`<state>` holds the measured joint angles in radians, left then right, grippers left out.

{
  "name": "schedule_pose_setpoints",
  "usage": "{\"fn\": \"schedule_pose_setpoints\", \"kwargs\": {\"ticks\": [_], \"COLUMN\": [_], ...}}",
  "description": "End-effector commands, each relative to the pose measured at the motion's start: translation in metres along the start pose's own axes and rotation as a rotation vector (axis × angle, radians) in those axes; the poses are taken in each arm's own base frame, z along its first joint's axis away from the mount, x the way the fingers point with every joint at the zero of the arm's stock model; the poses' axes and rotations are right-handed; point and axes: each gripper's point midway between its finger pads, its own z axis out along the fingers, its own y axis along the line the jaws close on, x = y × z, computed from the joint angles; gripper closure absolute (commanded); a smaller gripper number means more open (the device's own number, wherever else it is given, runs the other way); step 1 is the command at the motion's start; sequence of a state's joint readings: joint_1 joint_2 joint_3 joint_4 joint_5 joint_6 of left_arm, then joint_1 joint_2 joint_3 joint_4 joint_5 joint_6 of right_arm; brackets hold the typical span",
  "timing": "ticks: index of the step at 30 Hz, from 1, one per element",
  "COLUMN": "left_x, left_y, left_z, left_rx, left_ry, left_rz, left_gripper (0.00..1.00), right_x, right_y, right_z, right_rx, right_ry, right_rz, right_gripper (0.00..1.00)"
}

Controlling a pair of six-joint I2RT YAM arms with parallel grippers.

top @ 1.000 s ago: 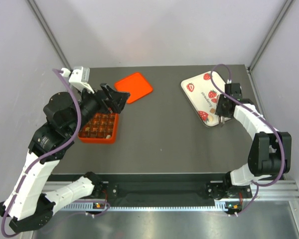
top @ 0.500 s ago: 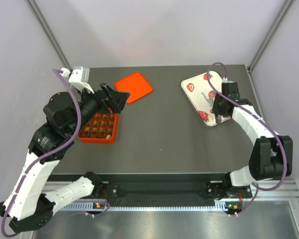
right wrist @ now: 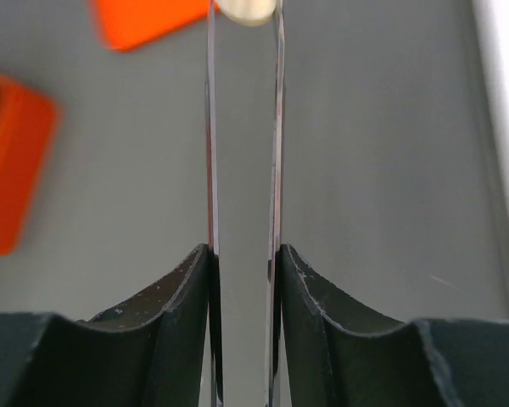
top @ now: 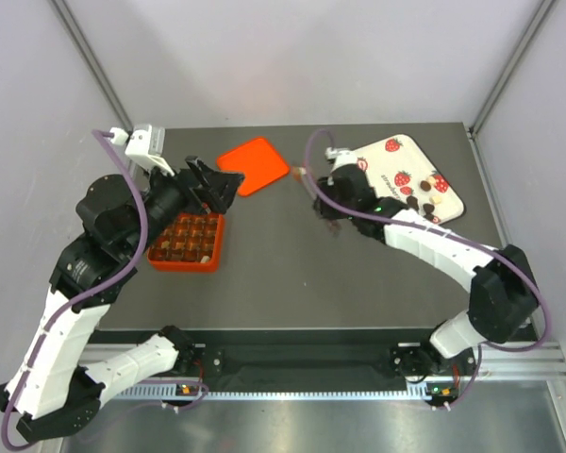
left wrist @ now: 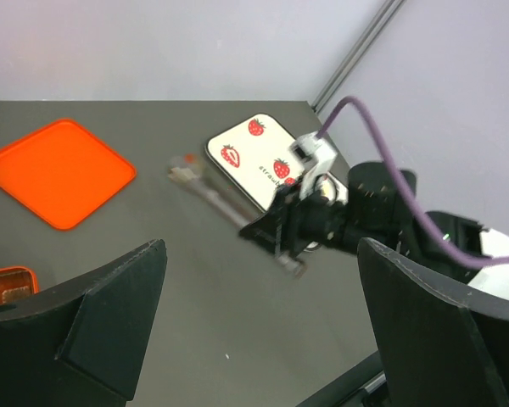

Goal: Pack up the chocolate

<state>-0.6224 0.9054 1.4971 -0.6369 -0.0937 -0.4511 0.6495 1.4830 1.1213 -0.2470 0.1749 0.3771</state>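
My right gripper [top: 327, 209] [right wrist: 243, 254] is shut on a pair of thin metal tongs [right wrist: 210, 127] [left wrist: 225, 197]. The tongs' tips pinch one pale cream chocolate [right wrist: 247, 8] [top: 298, 173] above the table, near the orange lid. Several dark chocolates and a pale one [top: 422, 195] lie on the strawberry-print tray [top: 410, 156] at the back right. The orange-red box [top: 187, 242] [right wrist: 7, 161] with square compartments sits at the left, with brown pieces in some cells. My left gripper [top: 214, 189] [left wrist: 271, 339] hangs open over the box's far edge, holding nothing.
A flat orange lid [top: 255, 164] [left wrist: 59, 170] [right wrist: 148, 21] lies behind the box at the back centre. Grey walls and metal frame posts close the table at the back and sides. My right arm stretches across the table from the right.
My right arm has swung left from over the tray to the table's middle, carrying the tongs with the cream chocolate. The tray's chocolates now show. The left arm has barely moved.
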Motion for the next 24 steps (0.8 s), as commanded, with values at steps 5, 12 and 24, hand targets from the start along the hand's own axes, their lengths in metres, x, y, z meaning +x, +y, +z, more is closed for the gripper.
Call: {"fn": "schedule_pose_setpoints", "kwargs": {"ticks": [5, 12, 24], "left_x": [-0.041, -0.050, -0.047], "left_y": [-0.024, -0.024, -0.021], "left_z": [-0.029, -0.041, -0.044], "left_rx": [0.092, 0.093, 0.085], "left_ry": [-0.112, -0.146, -0.149], "left_rz": [-0.044, -0.043, -0.039], "left_gripper": [0.02, 0.02, 0.01], "right_x": [-0.025, 0.004, 0.060], "right_y": [0.163, 0.258, 0.317], "right_z": [0.005, -0.005, 0.003], "right_rx": [-0.327, -0.507, -0.591], "right_ry": [-0.153, -0.132, -0.039], "right_rz": [-0.085, -0.203, -0.311], "right_gripper": [0.65, 0.65, 0.64]}}
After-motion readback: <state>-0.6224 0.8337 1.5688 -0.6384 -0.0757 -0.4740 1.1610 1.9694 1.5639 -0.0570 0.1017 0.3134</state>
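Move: The orange box, where the tweezers are taking the chocolate, lies about 40 cm to the right hand's left, some 3 cm back and 15 cm below. From the right hand, the orange lid is roughly 24 cm ahead and 20 cm left, and the strawberry tray some 18 cm ahead and 26 cm right, both about 17 cm lower. From the left hand, the box is around 14 cm ahead, 20 cm left and 44 cm down. Still gripping the tweezers with a pale chocolate pinched in their tips, the right hand sweeps about 30 cm left and back to the orange box, staying almost level and slowing near the end. On the way it swings some 35 degrees counter-clockwise, bringing the tips over the box. The open, empty left hand makes room, rising about 5 cm and drawing back about 3. ##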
